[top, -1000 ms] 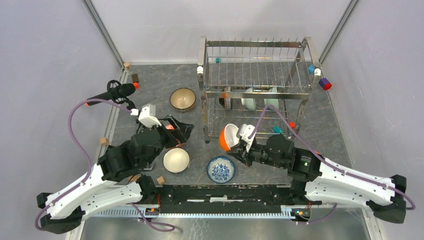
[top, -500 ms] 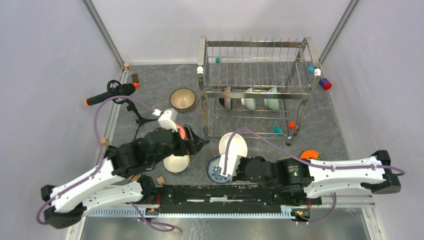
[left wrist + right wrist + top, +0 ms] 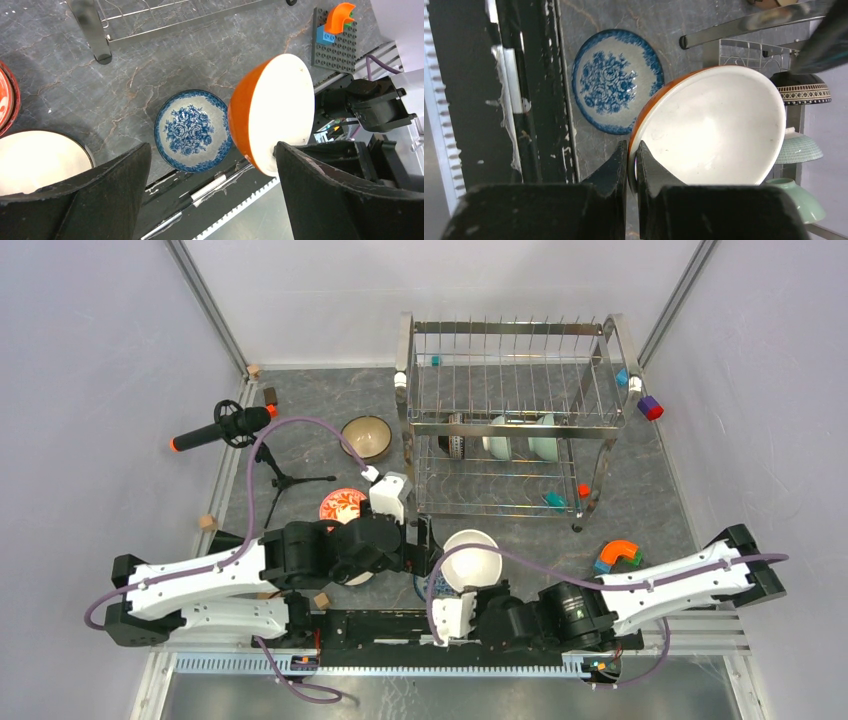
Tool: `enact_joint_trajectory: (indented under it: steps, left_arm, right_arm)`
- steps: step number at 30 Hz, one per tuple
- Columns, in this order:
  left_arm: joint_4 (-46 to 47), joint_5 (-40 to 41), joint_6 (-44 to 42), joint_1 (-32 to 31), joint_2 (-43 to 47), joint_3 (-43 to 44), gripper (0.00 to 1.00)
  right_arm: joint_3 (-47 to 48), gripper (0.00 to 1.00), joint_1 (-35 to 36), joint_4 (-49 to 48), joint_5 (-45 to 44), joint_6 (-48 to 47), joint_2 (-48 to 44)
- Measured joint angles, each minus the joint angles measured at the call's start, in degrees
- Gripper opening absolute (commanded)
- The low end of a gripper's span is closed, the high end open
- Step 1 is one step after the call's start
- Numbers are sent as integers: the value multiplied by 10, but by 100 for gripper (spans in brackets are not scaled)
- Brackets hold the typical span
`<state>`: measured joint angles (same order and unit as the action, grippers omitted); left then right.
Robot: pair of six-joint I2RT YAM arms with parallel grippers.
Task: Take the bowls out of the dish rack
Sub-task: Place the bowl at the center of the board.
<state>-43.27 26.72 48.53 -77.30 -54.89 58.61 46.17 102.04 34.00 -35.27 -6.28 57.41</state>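
My right gripper point(image 3: 462, 587) point(image 3: 633, 165) is shut on the rim of an orange bowl point(image 3: 472, 558) point(image 3: 719, 127) point(image 3: 272, 112) with a white inside. It holds the bowl tilted above the table's near edge, beside a blue-and-white bowl point(image 3: 192, 130) point(image 3: 616, 82) lying flat. My left gripper point(image 3: 425, 545) point(image 3: 212, 150) hovers open over the blue-and-white bowl, holding nothing. The dish rack point(image 3: 510, 350) stands at the back with three bowls on its lower tier: a dark patterned one point(image 3: 455, 436) point(image 3: 801, 90), a pale one point(image 3: 497, 437) and a pale green one point(image 3: 545, 437).
A red patterned bowl point(image 3: 340, 503), a tan bowl point(image 3: 366, 437) and a cream bowl point(image 3: 35, 160) sit on the table to the left. A small tripod with a black handle point(image 3: 220, 427) stands far left. A studded plate with an orange arch point(image 3: 620, 555) point(image 3: 335, 30) lies right.
My right arm has carried the orange bowl from the rack's front toward the near edge. My left arm has swung right to the middle, uncovering the red bowl.
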Motion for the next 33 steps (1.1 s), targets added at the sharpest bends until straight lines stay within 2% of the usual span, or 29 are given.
enact_joint_trajectory:
  steps: [5, 11, 18, 33]
  left_arm:
    - [-10, 8, -2, -3, -19, 6, 97]
    - [-22, 16, -2, -25, -98, 20, 90]
    - [-38, 19, -2, -44, -150, 27, 74]
    - [-42, 47, 2, -70, -236, 71, 34]
  right_arm:
    - [2, 0, 34, 24, -12, 1, 38]
    - [15, 0, 57, 35, -14, 1, 63]
    - [25, 0, 60, 34, -14, -7, 76]
    - [34, 0, 62, 39, -8, -15, 90]
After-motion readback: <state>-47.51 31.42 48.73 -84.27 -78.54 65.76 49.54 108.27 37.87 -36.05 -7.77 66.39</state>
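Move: The left gripper, wide open, is aimed at the orange bowl; its middle lies about 9 cm to the right, roughly level front to back and some 6 cm below. The blue-patterned bowl sits nearly straight beneath that gripper, 1 cm back, 2 cm right and about 19 cm down; the white bowl is 20 cm left and 3 cm ahead. From the right hand, already pinching its rim, the orange bowl's middle lies 5 cm ahead and 3 cm left. Bring the left gripper down about 7 cm and 4–5 cm right onto the orange bowl's left rim, tipping its fingers some 20 degrees steeper and closing to under half open, one finger inside the wall, one outside. With the right hand, keep the rim pinched, ease it back and slightly down at first, then hold it out nearly still. ##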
